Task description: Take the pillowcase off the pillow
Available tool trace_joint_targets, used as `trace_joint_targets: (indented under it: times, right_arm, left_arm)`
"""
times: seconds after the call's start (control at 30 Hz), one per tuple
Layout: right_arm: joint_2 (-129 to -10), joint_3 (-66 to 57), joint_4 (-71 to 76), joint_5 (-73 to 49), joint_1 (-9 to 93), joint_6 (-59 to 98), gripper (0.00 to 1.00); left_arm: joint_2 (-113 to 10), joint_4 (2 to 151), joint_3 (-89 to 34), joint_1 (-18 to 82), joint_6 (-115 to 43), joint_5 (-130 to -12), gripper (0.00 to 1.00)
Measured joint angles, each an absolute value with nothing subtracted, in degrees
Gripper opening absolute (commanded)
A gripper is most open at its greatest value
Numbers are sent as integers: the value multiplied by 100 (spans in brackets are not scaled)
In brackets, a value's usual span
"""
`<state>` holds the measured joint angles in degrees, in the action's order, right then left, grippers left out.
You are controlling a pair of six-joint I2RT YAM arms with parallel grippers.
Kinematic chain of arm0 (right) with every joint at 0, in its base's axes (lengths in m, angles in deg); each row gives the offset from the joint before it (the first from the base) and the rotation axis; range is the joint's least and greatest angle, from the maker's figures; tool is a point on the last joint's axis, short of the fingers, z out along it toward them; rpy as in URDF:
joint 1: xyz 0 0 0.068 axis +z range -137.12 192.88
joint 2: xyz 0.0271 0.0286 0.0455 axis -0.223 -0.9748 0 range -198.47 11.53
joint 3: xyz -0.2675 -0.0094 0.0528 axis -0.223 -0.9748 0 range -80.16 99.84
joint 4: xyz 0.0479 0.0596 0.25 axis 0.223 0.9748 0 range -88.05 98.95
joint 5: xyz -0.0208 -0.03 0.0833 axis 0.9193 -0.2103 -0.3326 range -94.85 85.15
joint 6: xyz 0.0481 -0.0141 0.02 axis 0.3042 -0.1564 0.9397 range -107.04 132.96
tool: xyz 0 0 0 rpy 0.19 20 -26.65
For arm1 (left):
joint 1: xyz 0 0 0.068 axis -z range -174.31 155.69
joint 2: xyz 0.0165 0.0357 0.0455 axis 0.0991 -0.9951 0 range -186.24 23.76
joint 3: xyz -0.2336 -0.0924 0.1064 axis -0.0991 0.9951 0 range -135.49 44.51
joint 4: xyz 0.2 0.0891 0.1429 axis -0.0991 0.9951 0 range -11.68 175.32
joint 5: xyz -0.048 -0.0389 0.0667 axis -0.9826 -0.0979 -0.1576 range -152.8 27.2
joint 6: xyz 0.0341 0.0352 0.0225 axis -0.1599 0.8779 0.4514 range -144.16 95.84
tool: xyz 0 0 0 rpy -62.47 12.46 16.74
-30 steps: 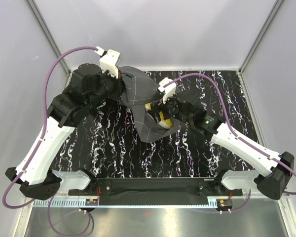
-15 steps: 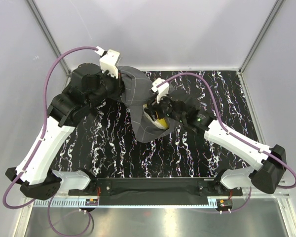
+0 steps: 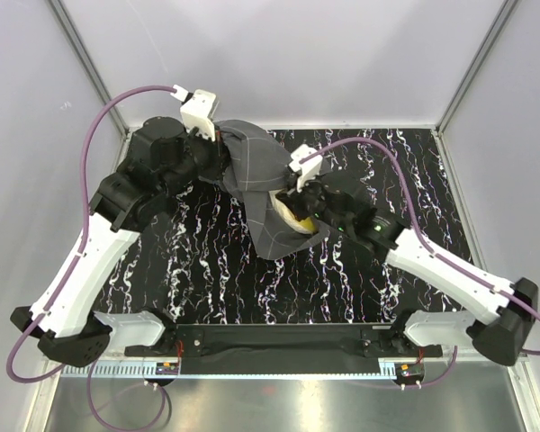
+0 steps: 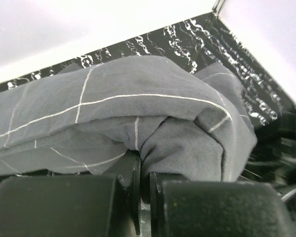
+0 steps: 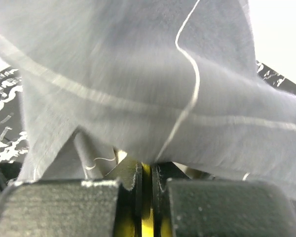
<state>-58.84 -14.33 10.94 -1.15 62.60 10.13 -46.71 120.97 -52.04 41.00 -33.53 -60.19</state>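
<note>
The charcoal pillowcase [image 3: 256,171] with a thin white grid hangs lifted above the marble table at the back centre. My left gripper [image 3: 218,162] is shut on a bunched fold of the pillowcase [image 4: 187,148] at its upper left. A small part of the cream and yellow pillow [image 3: 295,214] shows at the pillowcase's opening on the right. My right gripper [image 3: 297,209] is shut on the pillow's yellow edge [image 5: 147,217], with the pillowcase [image 5: 138,84] draped over its fingers. Most of the pillow is hidden inside the cover.
The black white-veined marble tabletop [image 3: 207,270] lies under the bundle. White enclosure walls stand at the back and sides. Purple cables loop over both arms.
My right gripper has shifted slightly right and down with the pillow's edge. The pillowcase's lower part has moved with it. My left gripper has stayed nearly in place.
</note>
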Motion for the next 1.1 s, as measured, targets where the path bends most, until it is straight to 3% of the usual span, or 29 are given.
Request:
trace_joint_targets:
  times: [0.4, 0.6, 0.83, 1.1]
  right_arm:
    - [-4811, -2028, 1099, 132, 6365, 1177, 0]
    - [-4557, -2240, 1048, 167, 6402, 1265, 0]
    - [-4057, -2437, 1826, 585, 6369, 1370, 0]
    - [-4195, -2437, 1809, 453, 6369, 1490, 0]
  left_arm:
    - [-4647, 11776, -4863, 3178, -4546, -7866, 5]
    - [-4730, 11861, -4856, 2588, -4935, -8688, 0]
    - [-4698, 11363, -4404, 1827, -4712, -7466, 0]
    - [-4811, 11094, -4314, 1864, -4642, -7337, 0]
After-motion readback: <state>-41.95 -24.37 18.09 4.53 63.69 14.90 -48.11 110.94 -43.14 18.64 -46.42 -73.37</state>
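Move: My left hand still pinches the pillowcase near its far-left end. The case's bunched middle hangs about 10 cm to the right of that hand, 6 cm back and 8 cm lower, and the pillow's exposed yellow end is some 18 cm to its right, 14 cm back and well below. My right hand already grips that end, its middle roughly 3 cm back, 1 cm right and 4 cm below; from this hand the case's middle lies 5 cm ahead and 8 cm left. I pull my hands apart. Keeping the yellow end pinched, my right hand draws back and right, rising slightly, then swings farther right and sinks, ending about 8 cm away. My left hand keeps the case and mostly rolls its left side down in place, then jerks some 10 cm forward and left, dipping slightly and turning counter-clockwise. ##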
